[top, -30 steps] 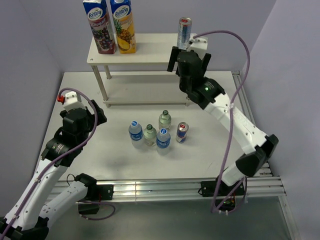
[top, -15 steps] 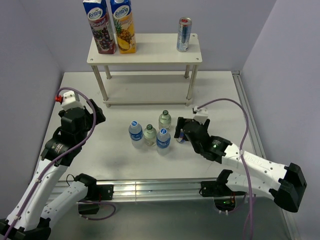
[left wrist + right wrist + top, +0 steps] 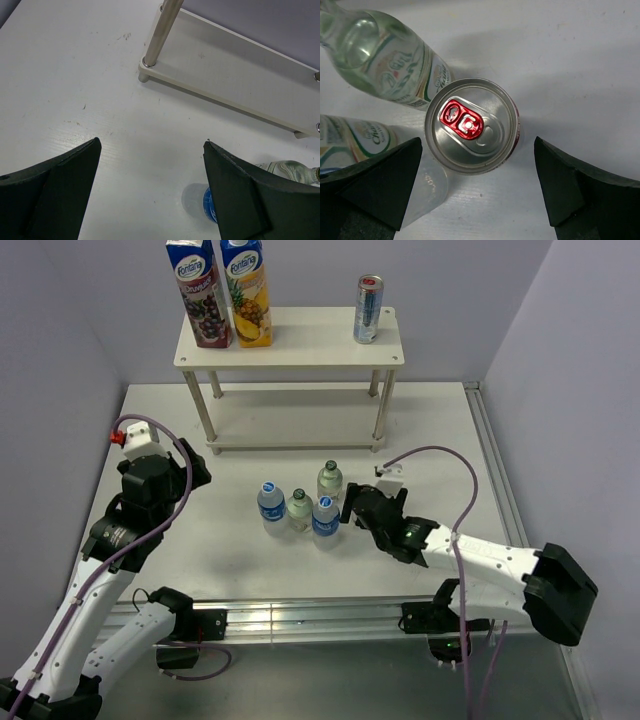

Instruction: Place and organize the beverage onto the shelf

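Note:
The white shelf (image 3: 290, 345) stands at the back with two juice cartons (image 3: 222, 295) and a tall silver can (image 3: 368, 308) on its top tier. On the table stands a cluster of small water bottles (image 3: 299, 508). My right gripper (image 3: 356, 506) hangs right of them. It is open and reaches at a shallow downward slant toward a short can with a red tab (image 3: 472, 125), whose top lies between the fingers (image 3: 385, 180) untouched. In the top view that can is hidden under the gripper. My left gripper (image 3: 192, 478) is open and empty, well left of the bottles, over bare table (image 3: 150, 145).
Two clear bottles (image 3: 385, 55) stand tight against the short can on its left. The left wrist view shows a blue bottle cap (image 3: 206, 205) by the right finger, plus the shelf's lower board (image 3: 240, 85) and a leg (image 3: 162, 30). Grey walls close in the table.
My right arm has come down from the shelf's top tier, leaving the tall can there, and now reaches toward the short can on the table. The left arm has stayed put.

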Motion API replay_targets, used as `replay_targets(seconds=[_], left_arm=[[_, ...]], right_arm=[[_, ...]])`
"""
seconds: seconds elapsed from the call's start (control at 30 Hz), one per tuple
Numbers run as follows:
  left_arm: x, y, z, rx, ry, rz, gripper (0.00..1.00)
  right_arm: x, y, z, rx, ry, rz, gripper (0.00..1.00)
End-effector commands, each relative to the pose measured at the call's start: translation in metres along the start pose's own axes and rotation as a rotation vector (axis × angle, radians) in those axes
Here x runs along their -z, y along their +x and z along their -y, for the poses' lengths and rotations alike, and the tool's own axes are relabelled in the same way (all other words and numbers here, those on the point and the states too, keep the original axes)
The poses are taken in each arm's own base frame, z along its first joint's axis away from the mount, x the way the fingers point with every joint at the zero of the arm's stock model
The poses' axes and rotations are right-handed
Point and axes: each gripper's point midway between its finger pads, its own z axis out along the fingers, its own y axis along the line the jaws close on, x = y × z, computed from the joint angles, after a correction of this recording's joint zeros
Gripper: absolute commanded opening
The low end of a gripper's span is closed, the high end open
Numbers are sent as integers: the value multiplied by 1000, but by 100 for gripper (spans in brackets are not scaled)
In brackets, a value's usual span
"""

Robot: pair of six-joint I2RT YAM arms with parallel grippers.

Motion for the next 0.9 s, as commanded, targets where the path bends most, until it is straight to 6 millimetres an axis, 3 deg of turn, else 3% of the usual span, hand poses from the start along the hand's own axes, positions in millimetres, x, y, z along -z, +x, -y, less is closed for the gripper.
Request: replay_targets(seconds=[0.0,0.13,0.33,0.43,0.47,0.5,0.53,0.57,0.6,0.63,0.7,0.73,0.8,0.83,0.87], left_arm=[[-1,-7,2,-1,9,29,90],[-1,-7,3,-3,12,26,90],[-1,-7,4,-4,21,26,90],[-1,-7,5,-4,25,27,90],[-1,-7,5,-4,25,27,90],[-1,-7,5,-5,24,26,90],[-1,-8,4,-4,24,28,90],[0,-8,5,-4,26,28,90],[0,-7,4,-4,26,28,90],[0,-8,4,-4,24,29,90],[1,-9,4,-2,24,32,90],[1,-9,4,0,25,34,90],[1,-10,3,0,25,35,90],[0,-10,3,0,23,34,90],[0,-9,2,0,19,33,90]], right_arm=[[-15,-8,-4,-43,23,65,100],[-30,-8,0,-67,69,92,98],[-41,-11,6,-65,128,137,69],[-41,-16,4,-67,126,149,32],[-40,-19,2,-69,126,154,10],[-37,-21,5,-51,148,149,1],[-30,-30,3,-41,157,173,0],[-23,-49,-11,-57,135,203,0],[-16,-52,-7,-15,161,186,0],[0,-84,-25,-30,126,231,0],[17,-112,-31,-10,128,245,0],[35,-151,-46,-31,96,297,0],[53,-187,-56,-21,86,336,0],[71,-225,-69,-29,62,387,0],[79,-242,-74,-26,53,411,0]])
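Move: The soda can stands right in front of the right hand's open fingers, about 3 cm ahead, hardly any to the side, with its middle some 4 cm lower. From that hand, the rear green bottle is about 8 cm forward and 7 cm left; the nearest blue-capped bottle is about level and 8 cm left; their middles are about 2 cm below it. From the idle left hand, the can lies roughly 32 cm right, 2 cm ahead and 22 cm below. Forward and down, about 3 cm each way, the right hand eases its open fingers around the soda can and pinches its sides. It then reverses upward, fast, carrying the can some 16 cm up towards the shelf with a small drift forward and left, fingertips tilting up about 10 degrees and the grip kept. ##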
